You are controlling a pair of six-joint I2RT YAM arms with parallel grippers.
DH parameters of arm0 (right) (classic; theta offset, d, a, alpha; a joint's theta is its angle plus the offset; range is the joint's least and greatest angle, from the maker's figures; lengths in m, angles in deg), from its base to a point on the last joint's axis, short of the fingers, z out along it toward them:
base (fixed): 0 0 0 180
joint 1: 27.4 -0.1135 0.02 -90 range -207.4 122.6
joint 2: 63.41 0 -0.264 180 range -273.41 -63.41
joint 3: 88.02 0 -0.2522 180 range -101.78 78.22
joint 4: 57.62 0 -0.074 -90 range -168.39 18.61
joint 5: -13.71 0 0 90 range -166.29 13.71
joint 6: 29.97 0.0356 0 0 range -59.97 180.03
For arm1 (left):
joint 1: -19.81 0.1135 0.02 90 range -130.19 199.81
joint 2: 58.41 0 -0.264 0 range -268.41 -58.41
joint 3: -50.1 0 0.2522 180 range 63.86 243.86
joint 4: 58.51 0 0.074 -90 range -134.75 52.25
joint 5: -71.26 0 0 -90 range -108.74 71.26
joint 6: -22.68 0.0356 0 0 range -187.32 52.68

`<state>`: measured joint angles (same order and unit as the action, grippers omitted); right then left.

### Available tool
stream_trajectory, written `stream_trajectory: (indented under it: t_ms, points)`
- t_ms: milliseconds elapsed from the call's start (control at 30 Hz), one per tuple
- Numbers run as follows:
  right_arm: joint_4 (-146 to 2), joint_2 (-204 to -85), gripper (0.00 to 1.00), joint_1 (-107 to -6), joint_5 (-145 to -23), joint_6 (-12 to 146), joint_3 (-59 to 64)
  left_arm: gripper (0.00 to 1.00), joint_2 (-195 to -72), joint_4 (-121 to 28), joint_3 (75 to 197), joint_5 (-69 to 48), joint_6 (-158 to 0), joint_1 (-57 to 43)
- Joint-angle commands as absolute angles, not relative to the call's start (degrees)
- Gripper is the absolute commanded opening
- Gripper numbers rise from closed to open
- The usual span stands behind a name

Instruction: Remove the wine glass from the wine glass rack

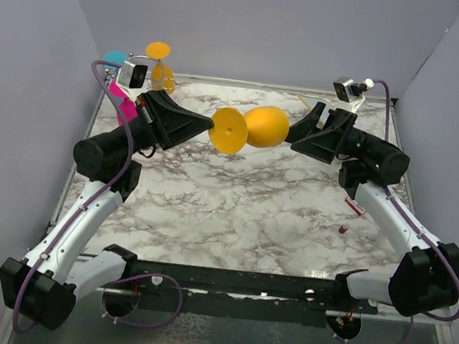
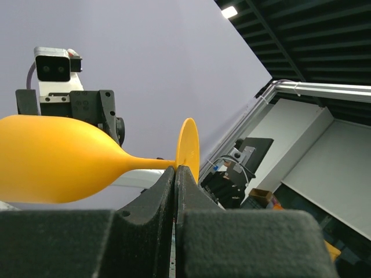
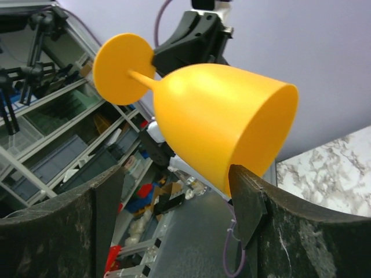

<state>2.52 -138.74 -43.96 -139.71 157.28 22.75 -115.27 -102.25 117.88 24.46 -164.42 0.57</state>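
Observation:
An orange wine glass (image 1: 266,126) lies on its side in mid-air above the marble table, foot to the left and bowl to the right. My left gripper (image 1: 210,125) is shut on the edge of its round foot (image 2: 186,147); the bowl (image 2: 52,159) stretches away to the left in that wrist view. My right gripper (image 1: 294,130) stands open around the bowl (image 3: 220,121). Its right finger (image 3: 246,197) touches the rim, and its left finger (image 3: 107,191) is apart from the glass. The wine glass rack (image 1: 164,73) stands at the back left, largely hidden behind my left wrist.
On the rack hang another orange glass (image 1: 159,51), a cyan one (image 1: 115,58) and a pink one (image 1: 126,107). A small red item (image 1: 343,230) lies on the table (image 1: 233,214) near my right forearm. Grey walls close in the left, back and right sides.

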Motion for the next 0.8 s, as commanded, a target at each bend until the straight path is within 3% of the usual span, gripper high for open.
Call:
stream_trajectory:
  t_ms: [0, 400, 767]
  points:
    - [8.88, -139.75, 0.71, -45.51, -135.91, 162.71, 19.86, 0.0, -115.26, -109.18, 117.21, 23.89, -167.45, 0.3]
    - [19.47, -143.37, 0.54, -47.41, -130.48, 175.56, 18.16, 0.0, -117.71, -118.18, 115.49, 22.94, -172.94, 0.21]
    - [28.23, -145.72, 0.29, -47.61, -126.92, 183.76, 19.48, 0.0, -119.12, -121.61, 114.46, 22.07, -174.42, 0.23]
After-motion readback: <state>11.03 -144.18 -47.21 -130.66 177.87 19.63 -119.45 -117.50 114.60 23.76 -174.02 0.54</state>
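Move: The wine glass's bowl is about 5 cm to the right hand's left, 3 cm above and 1 cm farther out; its foot is some 11 cm left of that hand, level forward and 8 cm above. From the left hand, already pinching the foot, the bowl is roughly 10 cm right, 5 cm down and level forward; the rack lies about 30 cm ahead, 20 cm left and 40 cm below. The right hand rises about 3 cm, narrowing its fingers astride the bowl's rim; the left keeps pinching the foot. ##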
